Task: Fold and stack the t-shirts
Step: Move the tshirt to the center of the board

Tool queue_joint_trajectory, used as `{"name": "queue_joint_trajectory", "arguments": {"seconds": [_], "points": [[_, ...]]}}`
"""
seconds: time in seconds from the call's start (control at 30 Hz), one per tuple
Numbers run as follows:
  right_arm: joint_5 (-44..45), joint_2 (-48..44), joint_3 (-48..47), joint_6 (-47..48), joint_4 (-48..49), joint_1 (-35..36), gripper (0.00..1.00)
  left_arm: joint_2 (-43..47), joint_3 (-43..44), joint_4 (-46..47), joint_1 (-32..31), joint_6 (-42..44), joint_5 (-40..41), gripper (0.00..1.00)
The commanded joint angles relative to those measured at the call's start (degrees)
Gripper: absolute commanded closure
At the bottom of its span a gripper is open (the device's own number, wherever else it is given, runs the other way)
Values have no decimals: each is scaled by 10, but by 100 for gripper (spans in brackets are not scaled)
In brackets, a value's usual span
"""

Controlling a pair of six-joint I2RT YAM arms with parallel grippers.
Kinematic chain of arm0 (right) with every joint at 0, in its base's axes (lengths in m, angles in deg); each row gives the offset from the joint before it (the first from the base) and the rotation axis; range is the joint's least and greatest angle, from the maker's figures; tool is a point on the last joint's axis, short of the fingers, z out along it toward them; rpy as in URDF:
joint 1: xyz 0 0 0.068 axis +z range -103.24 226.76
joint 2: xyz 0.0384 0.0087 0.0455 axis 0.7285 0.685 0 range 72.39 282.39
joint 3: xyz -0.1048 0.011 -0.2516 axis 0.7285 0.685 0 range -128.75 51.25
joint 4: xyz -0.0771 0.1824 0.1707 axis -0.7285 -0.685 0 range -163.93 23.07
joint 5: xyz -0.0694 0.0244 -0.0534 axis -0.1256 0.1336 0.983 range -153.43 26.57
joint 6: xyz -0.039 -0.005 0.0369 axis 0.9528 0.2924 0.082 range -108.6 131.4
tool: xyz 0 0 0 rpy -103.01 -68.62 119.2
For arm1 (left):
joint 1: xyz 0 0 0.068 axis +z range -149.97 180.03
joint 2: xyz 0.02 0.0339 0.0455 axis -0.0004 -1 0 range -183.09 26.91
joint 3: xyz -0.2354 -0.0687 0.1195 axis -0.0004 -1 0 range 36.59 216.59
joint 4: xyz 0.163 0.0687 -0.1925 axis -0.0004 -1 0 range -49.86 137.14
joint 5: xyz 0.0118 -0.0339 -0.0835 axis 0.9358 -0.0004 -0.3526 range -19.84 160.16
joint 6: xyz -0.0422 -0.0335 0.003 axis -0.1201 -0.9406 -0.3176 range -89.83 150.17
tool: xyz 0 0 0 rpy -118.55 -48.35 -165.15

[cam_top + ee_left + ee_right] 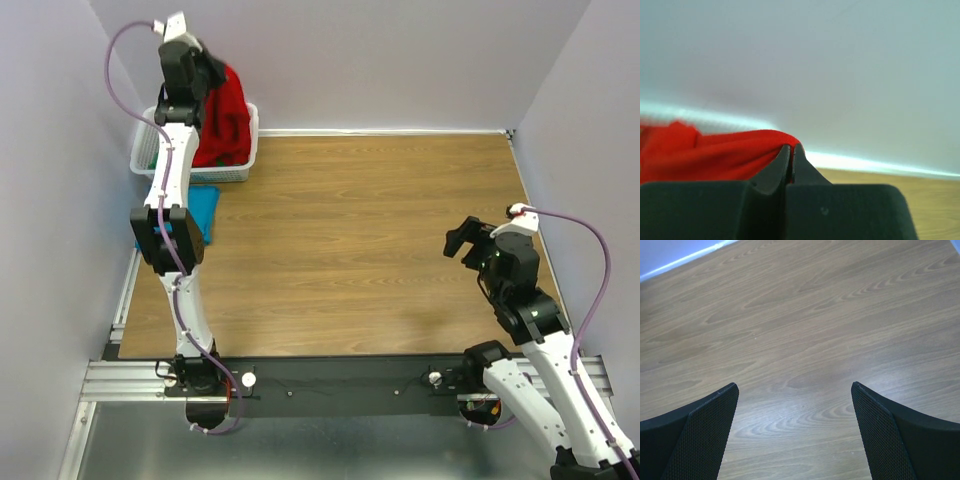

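Note:
A bright red t-shirt (228, 118) hangs from my left gripper (207, 66) above the white lattice basket (247, 150) at the back left, its lower part still draping into the basket. In the left wrist view the jaws (792, 146) are pressed together on a fold of the red cloth (705, 155). A teal blue t-shirt (206, 214) lies on the table in front of the basket, partly hidden by the left arm. A sliver of green cloth (150, 157) shows at the basket's left side. My right gripper (463, 240) hovers open over bare wood (795, 390), holding nothing.
The wooden table (380, 230) spreads between the two arms. Walls close in at the back, left and right. The basket sits in the back left corner against the wall.

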Motion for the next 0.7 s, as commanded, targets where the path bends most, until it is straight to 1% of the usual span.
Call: {"name": "queue_joint_trajectory", "arguments": {"seconds": [0.0, 0.03, 0.1, 0.13, 0.17, 0.27, 0.3, 0.37, 0.4, 0.5, 0.53, 0.63, 0.67], "points": [[-10, -23, -7, 14, 2, -3, 0, 80, 69, 30, -47, 11, -9, 100], [-11, -27, -9, 16, 1, -2, 0, 90, 75, 29, -70, 8, -13, 100], [-17, -43, -17, 18, 1, -2, 0, 120, 88, 33, -95, 7, -27, 100], [-20, -48, -28, 19, 1, -2, 0, 131, 88, 36, -106, 4, -33, 100], [-23, -52, -34, 20, 1, -2, 0, 142, 87, 44, -134, 3, -38, 100], [-32, -66, -59, 23, 0, -2, 0, 182, 82, 57, -176, -2, -57, 100], [-34, -74, -64, 24, -1, -2, 0, 195, 79, 72, -202, -5, -63, 100], [-34, -83, -76, 24, -2, -2, 0, 202, 83, 90, -229, -19, -71, 100], [-34, -91, -79, 24, -3, -2, 0, 201, 86, 89, -253, -25, -85, 100], [-34, -105, -87, 19, -7, -2, 0, 196, 82, 110, -282, -53, -113, 100], [-39, -114, -88, 17, -8, -2, 0, 198, 74, 110, -297, -55, -128, 100], [-57, -124, -92, 14, -15, -2, 0, 228, -13, 110, -313, -46, -118, 100], [-65, -127, -92, 12, -19, -3, 0, 239, -75, 109, -318, -39, -113, 100]]}}
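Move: The red t-shirt is already pinched in the left hand. The centre of the board (the wooden table top) it is bound for lies about 27 cm back, 30 cm to the right and roughly 34 cm below. The white basket's middle is some 12 cm left, 2 cm farther out and 28 cm down; the blue t-shirt is about 18 cm back, 11 cm left, 34 cm down. For the empty right hand, the board's centre is about 13 cm ahead, 28 cm left, 22 cm down. The red t-shirt, kept pinched in the left hand's shut fingers, is swung fast up out of the basket, right and back to high above the middle of the board, nearly 30 cm each way; the rise eases off and dips slightly at the end, while the wrist turns clockwise some 40 degrees and tips up. The open right hand rises about 10 cm, drawing slightly back and tipping up. ##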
